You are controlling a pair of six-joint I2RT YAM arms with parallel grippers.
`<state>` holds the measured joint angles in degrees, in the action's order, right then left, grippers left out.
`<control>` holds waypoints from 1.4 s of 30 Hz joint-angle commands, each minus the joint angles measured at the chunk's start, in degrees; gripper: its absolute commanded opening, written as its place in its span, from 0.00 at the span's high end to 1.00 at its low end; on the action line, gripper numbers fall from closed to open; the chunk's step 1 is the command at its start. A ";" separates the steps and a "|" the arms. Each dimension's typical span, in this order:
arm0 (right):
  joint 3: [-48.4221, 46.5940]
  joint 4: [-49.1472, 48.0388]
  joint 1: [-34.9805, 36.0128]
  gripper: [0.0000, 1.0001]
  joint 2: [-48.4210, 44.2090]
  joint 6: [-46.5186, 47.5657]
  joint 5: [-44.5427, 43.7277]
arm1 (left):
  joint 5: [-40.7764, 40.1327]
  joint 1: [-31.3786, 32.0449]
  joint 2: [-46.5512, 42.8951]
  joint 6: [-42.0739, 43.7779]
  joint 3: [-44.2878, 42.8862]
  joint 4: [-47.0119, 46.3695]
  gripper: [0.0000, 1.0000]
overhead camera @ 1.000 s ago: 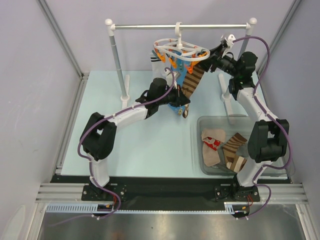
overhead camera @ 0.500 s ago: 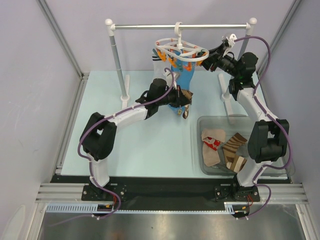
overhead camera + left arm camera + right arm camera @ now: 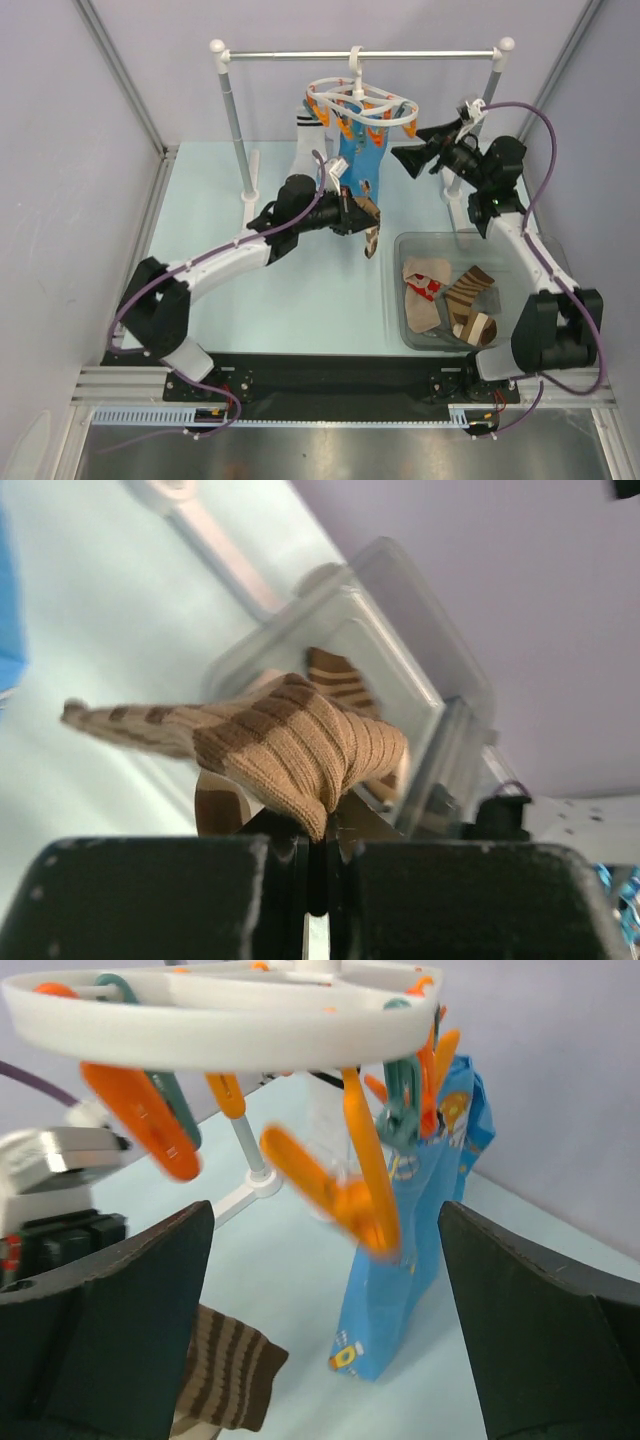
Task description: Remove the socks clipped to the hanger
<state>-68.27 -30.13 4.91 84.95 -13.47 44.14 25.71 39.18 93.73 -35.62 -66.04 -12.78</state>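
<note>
The white ring hanger hangs from the rail by its hook, with orange clips dangling under it. A white sock is clipped at its left side, and the blue printed cloth hangs from its middle. My left gripper is shut on a brown-and-cream striped sock, which hangs free below the hanger. In the left wrist view that sock bunches out of the shut left gripper. My right gripper stands open just right of the ring, holding nothing; its fingers frame several clips and the blue cloth.
The silver rail spans two white-capped posts. A clear plastic bin at the front right holds several socks. The right post's foot stands just behind the bin, under my right arm.
The striped sock came off its clip and now hangs only from my left gripper, which drew back toward me. My right gripper opened wide and backed off to the right of the hanger.
</note>
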 commanded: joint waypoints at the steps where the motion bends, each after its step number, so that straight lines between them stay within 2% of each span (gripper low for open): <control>1: 4.27 7.96 0.10 0.00 -9.34 -0.59 -7.65 | -0.75 3.10 -7.94 -2.35 1.53 -2.44 1.00; 3: 5.86 13.14 0.19 0.00 -15.91 -0.76 -12.12 | -1.97 5.46 -9.61 -2.88 1.79 -1.82 1.00; 4: 6.04 19.87 0.28 0.00 -17.95 -1.11 -19.02 | -2.59 6.34 -10.49 -3.14 1.88 -1.81 1.00; 6: 5.69 26.67 0.28 0.00 -24.96 -3.65 -27.31 | -4.61 9.50 -12.52 -4.11 1.79 -2.16 1.00; 7: 4.65 33.92 0.10 0.00 -27.62 -4.71 -35.53 | -6.36 10.73 -12.78 -4.55 1.18 -2.51 1.00; 9: 3.15 39.42 -0.77 0.00 -33.41 -8.65 -41.83 | -7.86 14.42 -12.35 -4.81 -0.31 -2.87 1.00; 10: 2.10 44.23 -2.17 0.00 -34.92 -9.28 -44.03 | -9.35 15.65 -11.82 -4.90 -1.19 -3.04 1.00; 14: -4.32 51.66 -3.24 0.00 -40.29 -11.13 -48.62 | -13.14 21.98 -6.12 -4.46 -6.64 -5.76 1.00; 19: -9.59 58.24 -3.24 0.00 -40.57 -12.63 -51.43 | -13.41 25.24 7.84 -6.83 -16.28 -9.46 1.00; 21: -12.06 60.18 -3.15 0.00 -39.25 -11.58 -49.95 | -13.06 26.65 14.70 -7.19 -20.25 -8.50 0.94; 22: -12.41 60.28 -3.24 0.00 -38.98 -11.14 -49.07 | -12.62 27.00 16.81 -7.62 -23.31 -8.15 0.88; 23: -12.85 60.45 -3.15 0.00 -38.46 -10.61 -48.63 | -12.18 27.44 18.22 -7.97 -24.30 -7.27 0.79; 24: -13.20 61.06 -3.24 0.00 -38.28 -10.35 -48.10 | -12.01 27.53 19.46 -8.33 -24.83 -6.74 0.60; 27: -13.38 62.64 -3.24 0.00 -37.92 -10.87 -47.48 | -13.40 27.18 20.35 -7.63 -25.46 -0.97 0.40; 28: -12.51 62.82 -3.24 0.00 -38.01 -10.96 -47.31 | -14.54 27.09 19.65 -5.63 -24.32 0.46 0.37; 29: -12.07 62.65 -3.24 0.00 -38.01 -11.48 -47.30 | -15.94 27.00 17.21 -4.47 -23.79 1.86 0.24; 30: -11.45 62.39 -3.24 0.00 -38.10 -11.83 -47.13 | -18.74 26.92 15.97 -3.33 -23.26 5.18 0.19; 33: -9.69 61.69 -3.15 0.00 -37.75 -13.59 -46.34 | -22.88 26.48 10.87 0.80 -21.50 10.90 0.13; 38: -6.89 60.72 -1.84 0.00 -36.26 -15.44 -44.67 | -29.22 24.90 0.07 4.59 -12.82 17.08 0.12; 42: -0.41 55.65 1.85 0.00 -35.03 -12.98 -38.53 | -33.62 21.83 -16.68 6.52 -1.40 19.01 0.13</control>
<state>-73.30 30.57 4.23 48.71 -27.18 0.49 -1.89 63.33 87.90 -32.71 -72.84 2.74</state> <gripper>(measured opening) 0.995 0.873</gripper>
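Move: The sock pile in the tray, where my left hand takes the striped sock it holds, lies about 15 cm back, 23 right and 20 below. The red-patterned sock is about 12 back and 14 right at that level; the hanging blue sock is some 17 ahead and level sideways. From my right hand the blue sock is about 11 ahead, 12 left, 8 below; the pile is about 27 back, 13 right, 34 below. I keep the striped sock pinched in my left hand, draw it up and back about 14 cm, swing it 20 cm right, then sink over the tray and open wide to let go; after that I lift and head back left. Meanwhile my right hand, already open, retreats from the hanger, back, right and up, turning some 45 degrees clockwise, then sinks and tips down. ##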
